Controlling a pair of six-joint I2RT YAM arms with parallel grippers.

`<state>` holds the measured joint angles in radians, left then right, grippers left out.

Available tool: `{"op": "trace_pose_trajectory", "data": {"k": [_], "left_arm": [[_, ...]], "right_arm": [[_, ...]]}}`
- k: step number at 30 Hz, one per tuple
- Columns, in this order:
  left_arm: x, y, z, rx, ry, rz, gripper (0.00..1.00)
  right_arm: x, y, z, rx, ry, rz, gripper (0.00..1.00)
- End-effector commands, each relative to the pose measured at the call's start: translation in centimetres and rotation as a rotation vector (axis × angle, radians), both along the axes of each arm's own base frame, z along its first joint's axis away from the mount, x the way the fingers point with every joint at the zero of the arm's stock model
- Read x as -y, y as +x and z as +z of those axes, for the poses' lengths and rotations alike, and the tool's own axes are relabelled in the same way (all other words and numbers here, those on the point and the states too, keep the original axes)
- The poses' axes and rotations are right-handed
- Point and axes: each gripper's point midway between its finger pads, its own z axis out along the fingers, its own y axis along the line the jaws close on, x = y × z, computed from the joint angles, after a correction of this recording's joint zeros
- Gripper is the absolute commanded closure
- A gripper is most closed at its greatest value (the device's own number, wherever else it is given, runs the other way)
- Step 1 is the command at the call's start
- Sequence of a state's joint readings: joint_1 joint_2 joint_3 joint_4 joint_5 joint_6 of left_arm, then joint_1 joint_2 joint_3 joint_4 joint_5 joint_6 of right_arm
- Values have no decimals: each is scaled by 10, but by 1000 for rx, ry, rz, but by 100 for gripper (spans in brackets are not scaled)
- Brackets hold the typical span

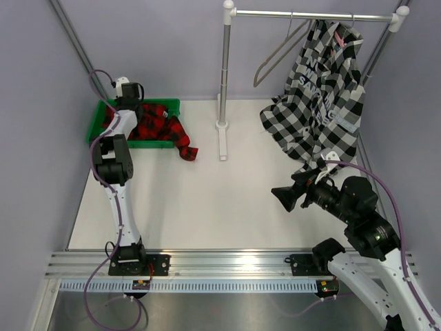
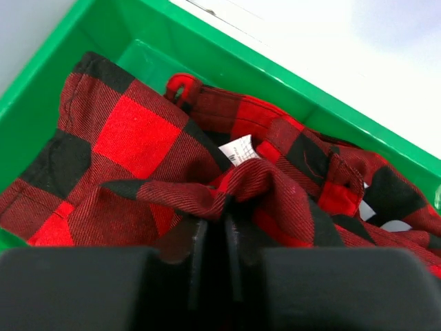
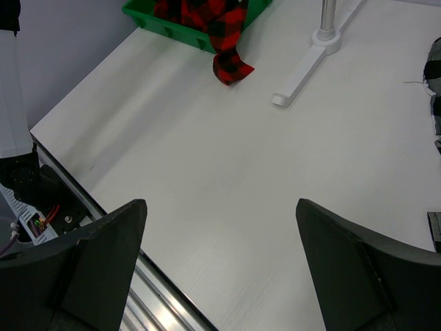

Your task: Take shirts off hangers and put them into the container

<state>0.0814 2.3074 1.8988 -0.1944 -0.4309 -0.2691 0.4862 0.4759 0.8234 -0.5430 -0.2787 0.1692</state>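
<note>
The red-and-black shirt point(image 1: 157, 127) lies bunched in the green container point(image 1: 165, 103), one end spilling over the rim onto the table. In the left wrist view my left gripper point(image 2: 227, 207) is nearly closed, a fold of this shirt point(image 2: 138, 138) pinched at its tips inside the container point(image 2: 275, 76). The black-and-white shirt point(image 1: 320, 103) hangs from a hanger on the rail at the back right. Next to it hangs an empty wire hanger point(image 1: 272, 58). My right gripper point(image 1: 286, 196) stands open and empty point(image 3: 220, 203) over the table, below that shirt.
A silver rack rail point(image 1: 310, 14) runs across the back on a pole point(image 1: 226, 69) whose foot point(image 1: 222, 141) reaches onto the table. The foot point(image 3: 303, 69) and the container point(image 3: 158, 24) show far off in the right wrist view. Grey walls close both sides.
</note>
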Motion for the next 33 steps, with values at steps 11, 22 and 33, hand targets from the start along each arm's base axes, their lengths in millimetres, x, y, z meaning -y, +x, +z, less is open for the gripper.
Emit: {"op": "trace_pose_trajectory", "data": {"k": [11, 22, 33], "left_arm": [[6, 4, 71, 109, -51, -91, 31], [31, -39, 185, 271, -39, -155, 7], [141, -120, 143, 229, -220, -179, 1]], "right_arm": [[1, -5, 14, 65, 23, 10, 1], [4, -17, 24, 108, 62, 23, 1], [7, -24, 33, 143, 94, 28, 1]]}}
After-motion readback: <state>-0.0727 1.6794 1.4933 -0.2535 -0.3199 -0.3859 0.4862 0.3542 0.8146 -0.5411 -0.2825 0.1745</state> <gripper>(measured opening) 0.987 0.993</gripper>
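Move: The left fingers still hold the red checked shirt inside the left part of the green container, whose middle lies about 7 cm to the hand's right, roughly level in depth and some 4 cm lower. The shirt's bulk is around 10 cm right and 3 cm back; its sleeve hangs out over the near rim, about 25 cm right and 13 cm back. The rack's post foot stands roughly 40 cm right, 2 cm back. From the idle right hand the container is about 43 cm ahead, 49 cm left and well below. Staying almost in place at first, the left hand spreads its fingers to let go of the red shirt in the container, then rises steeply some 18 cm clear of it. Still opening to full width, the hand swings back and to the right over the container, about 10 cm each way, sinking slightly at the end and tipping up some 10 degrees. The empty right hand eases a couple of centimetres up and back. ##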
